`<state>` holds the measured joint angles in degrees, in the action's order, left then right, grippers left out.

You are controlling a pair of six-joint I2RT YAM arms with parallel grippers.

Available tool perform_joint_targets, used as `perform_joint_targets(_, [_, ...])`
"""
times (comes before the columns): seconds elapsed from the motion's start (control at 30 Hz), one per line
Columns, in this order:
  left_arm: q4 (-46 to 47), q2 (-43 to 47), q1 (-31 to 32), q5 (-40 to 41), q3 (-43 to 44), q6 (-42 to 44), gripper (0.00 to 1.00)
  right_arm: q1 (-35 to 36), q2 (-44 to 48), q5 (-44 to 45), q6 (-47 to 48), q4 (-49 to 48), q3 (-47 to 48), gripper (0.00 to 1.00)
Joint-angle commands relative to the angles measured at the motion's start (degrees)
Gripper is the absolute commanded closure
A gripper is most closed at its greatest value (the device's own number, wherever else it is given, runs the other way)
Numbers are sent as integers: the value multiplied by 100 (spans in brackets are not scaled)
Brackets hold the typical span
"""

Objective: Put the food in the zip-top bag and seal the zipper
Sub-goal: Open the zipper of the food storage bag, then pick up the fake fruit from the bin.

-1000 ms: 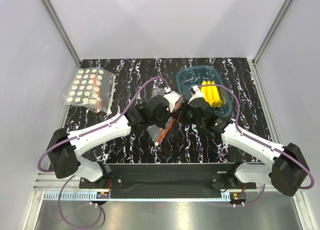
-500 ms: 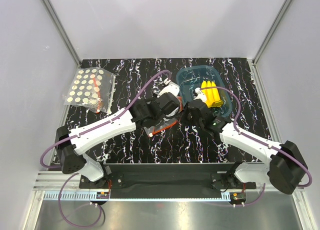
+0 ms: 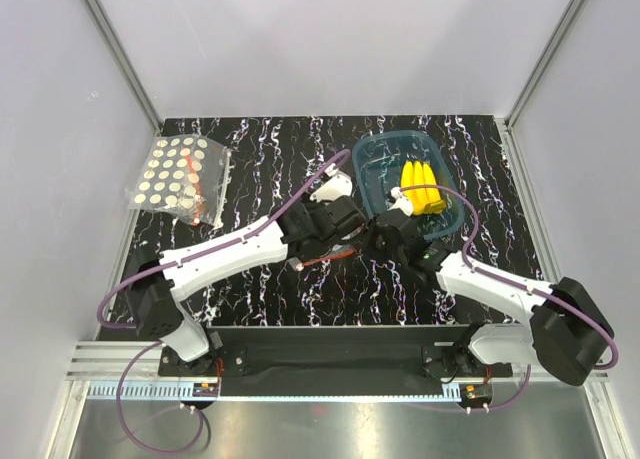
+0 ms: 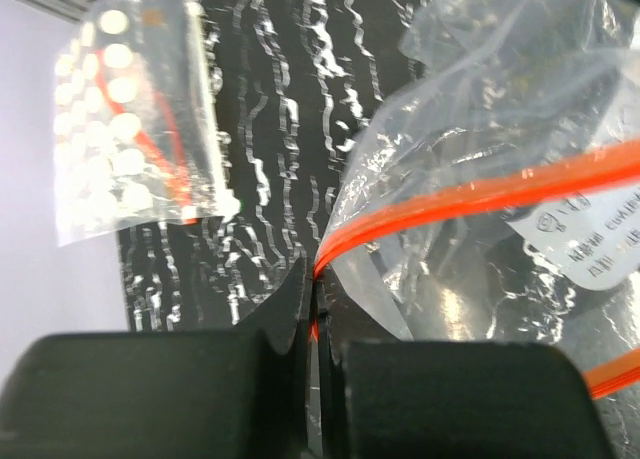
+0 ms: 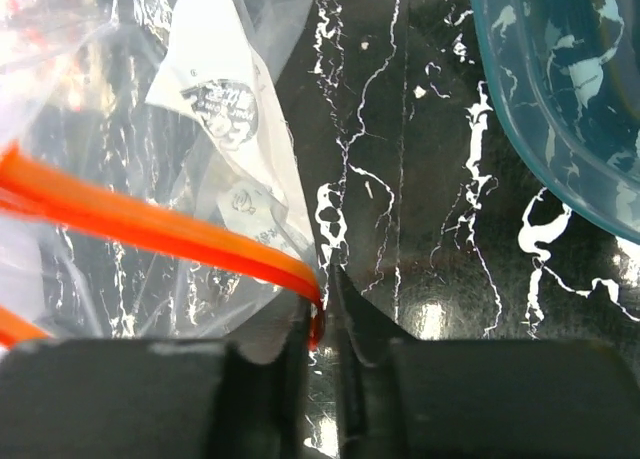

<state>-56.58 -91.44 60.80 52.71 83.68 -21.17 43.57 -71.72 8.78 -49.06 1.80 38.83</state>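
Observation:
The yellow bananas (image 3: 420, 186) lie in the blue tray (image 3: 375, 159) at the back right. The clear zip-top bag (image 4: 480, 109) hangs between my two grippers just left of the tray and is mostly hidden under the arms in the top view. Its red-orange zipper (image 4: 480, 194) runs from one gripper to the other and also shows in the right wrist view (image 5: 150, 224) and the top view (image 3: 320, 262). My left gripper (image 4: 314, 284) is shut on one end of the zipper. My right gripper (image 5: 325, 301) is starting to open at the other end, beside the tray's corner (image 5: 570, 89).
A clear bag of pale round discs (image 3: 180, 179) lies at the back left, and also shows in the left wrist view (image 4: 125, 129). The black marbled table (image 3: 270, 149) is walled by white panels on the left, back and right.
My left gripper has moved up and left, away from the tray, carrying the bag. My right gripper has come down a little beside the tray.

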Motion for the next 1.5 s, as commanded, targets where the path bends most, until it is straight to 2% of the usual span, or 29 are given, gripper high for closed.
perform_joint_targets(0.0, [796, 293, 20, -356, -387, 130, 100, 46, 228, 63, 28, -216, -112, 79])
perform_joint_targets(0.03, [1015, 354, 20, -436, -466, 139, 100, 55, 272, 106, 19, -207, -130, 76])
perform_joint_targets(0.1, [1331, 416, 20, -629, -711, 183, 100, 55, 404, 212, -7, 126, -130, 59])
perform_joint_targets(0.13, [1447, 425, 20, -700, -808, 209, 100, 46, 466, 212, -25, 145, -156, 59])
perform_joint_targets(0.2, [1623, 460, 20, -901, -967, 236, 100, 55, 624, 212, -104, 145, -357, 52])
perform_joint_targets(0.3, [1886, 504, 38, -1069, -1133, 236, 100, 55, 1316, 256, -174, 92, -700, 44])
perform_joint_targets(0.5, [1949, 610, 38, -1131, -1249, 175, 100, 55, 2284, 353, -104, 610, -903, 37])
perform_joint_targets(1.13, [2002, 522, 38, -1114, -1100, 210, 100, 55, 3033, 704, 361, 1480, -912, 22])
perform_joint_targets(1.47, [1966, 373, 29, -1026, -933, 297, 100, -67, 3384, 1785, 898, 3078, -17, 20])
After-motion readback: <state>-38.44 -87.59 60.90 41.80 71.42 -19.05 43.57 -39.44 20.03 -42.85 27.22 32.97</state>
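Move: The right fingers have just begun to loosen on the right-hand end of the food storage bag's orange zipper; the middle of that zipper lies about 8 cm to their left, 2 cm back and 2 cm higher. The teal tray's middle is some 12 cm ahead, 10 cm right and 7 cm below, with the bananas roughly 11 cm ahead and 13 cm right. From the left hand, still pinching the zipper, its middle is about 8 cm right, 3 cm back and 7 cm lower. Backing off to its right, the right hand spreads its fingers wide, lets go of the zipper and retreats about 10 cm right, 5 cm back and a little up, ending short of the tray's near edge. The left hand keeps its pinch, sinks 5 cm while shifting 3 or 4 cm right with a roll of about 10 degrees, then holds still. ##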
